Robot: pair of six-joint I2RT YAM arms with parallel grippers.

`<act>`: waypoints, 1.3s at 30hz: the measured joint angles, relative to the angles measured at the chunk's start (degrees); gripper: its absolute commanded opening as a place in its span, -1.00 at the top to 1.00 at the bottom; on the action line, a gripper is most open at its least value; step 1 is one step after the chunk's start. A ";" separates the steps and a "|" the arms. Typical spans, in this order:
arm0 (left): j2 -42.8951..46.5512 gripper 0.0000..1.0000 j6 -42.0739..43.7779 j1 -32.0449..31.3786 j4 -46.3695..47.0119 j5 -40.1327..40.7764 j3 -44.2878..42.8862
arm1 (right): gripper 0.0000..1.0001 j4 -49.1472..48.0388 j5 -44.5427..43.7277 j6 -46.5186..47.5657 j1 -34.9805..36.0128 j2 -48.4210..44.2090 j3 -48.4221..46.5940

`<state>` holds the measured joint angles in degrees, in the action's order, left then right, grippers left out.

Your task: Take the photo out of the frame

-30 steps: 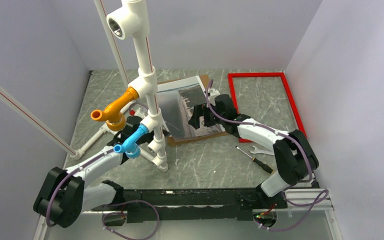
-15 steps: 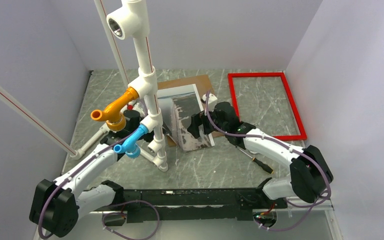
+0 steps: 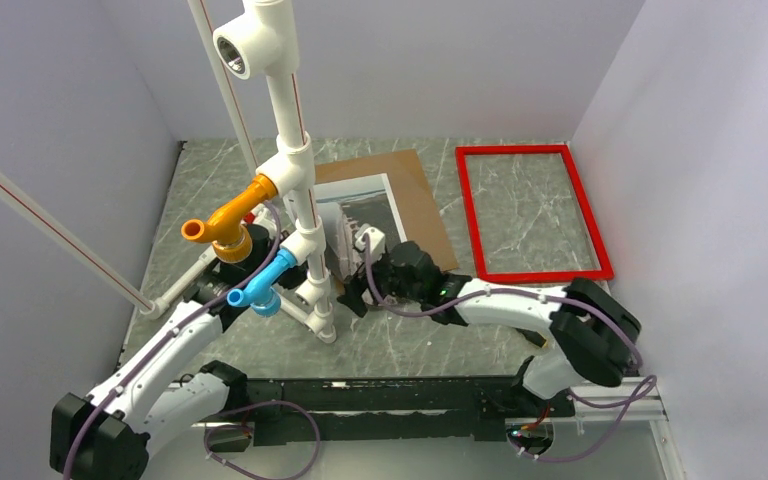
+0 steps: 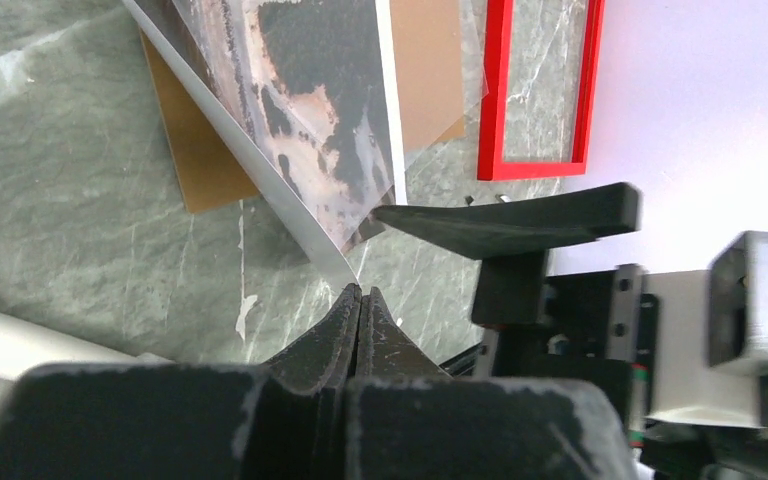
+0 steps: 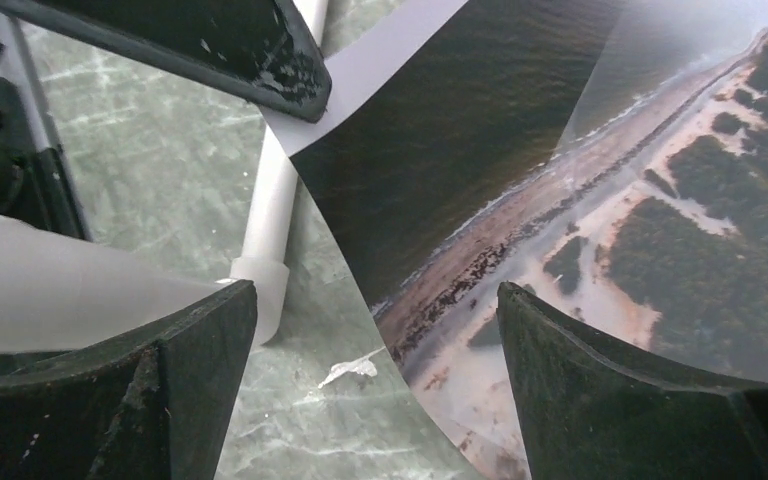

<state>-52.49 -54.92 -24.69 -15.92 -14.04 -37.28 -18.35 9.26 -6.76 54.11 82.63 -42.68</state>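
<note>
The red frame (image 3: 532, 213) lies flat and hollow at the back right, also seen in the left wrist view (image 4: 493, 90). The photo (image 3: 363, 208), a landscape print with a pale border, rests partly on the brown backing board (image 3: 415, 185) and curls upward at its near end. My left gripper (image 4: 360, 293) is shut, with the photo's (image 4: 305, 110) near corner pinched at its tips; in the top view it is hidden behind the pipe stand. My right gripper (image 3: 360, 290) is open, its fingers straddling the photo's (image 5: 520, 150) curved edge without gripping it (image 5: 375, 385).
A tall white pipe stand (image 3: 295, 190) with orange (image 3: 225, 222) and blue (image 3: 260, 285) fittings rises just left of the photo; its foot (image 5: 265, 225) lies close to my right fingers. A clear sheet (image 5: 680, 60) overlaps the print. Walls enclose the left, back and right.
The photo has slid toward the near left, off the right part of the backing board. My left arm rose a little and my right gripper came nearer, still open.
</note>
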 measured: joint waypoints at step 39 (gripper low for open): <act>17.90 -0.60 10.64 0.46 -20.13 18.75 -15.93 | 1.00 -11.21 -1.40 -18.51 1.99 5.16 -8.44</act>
<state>-34.59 -44.27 -24.23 -36.05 4.71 -53.21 -29.56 7.86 -25.28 56.10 87.79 -51.11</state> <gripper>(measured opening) 0.789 0.007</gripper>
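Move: The left hand already pinches the photo by its raised near corner. From the open right hand, the free edge beside that corner is about 6 cm to the left, 1 cm ahead and level with it; from the left hand, that spot is roughly 4 cm below, 2 cm to the right and 1 cm back. The brown board lies some 16 cm ahead of the right hand, 8 cm right and 12 cm below; the pipe fitting is about 7 cm back, 6 cm left and equally low. Leftward with a slight dip of 2–3 cm, the right hand slides its open fingers about 6 cm over the photo's edge, shuts them to pinch it, then lifts some 8 cm, rolling its left side up about 20 degrees. As they shut, the left fingers open and let go, and that hand pulls away up about 12 cm and left 8, nose tilting up. ##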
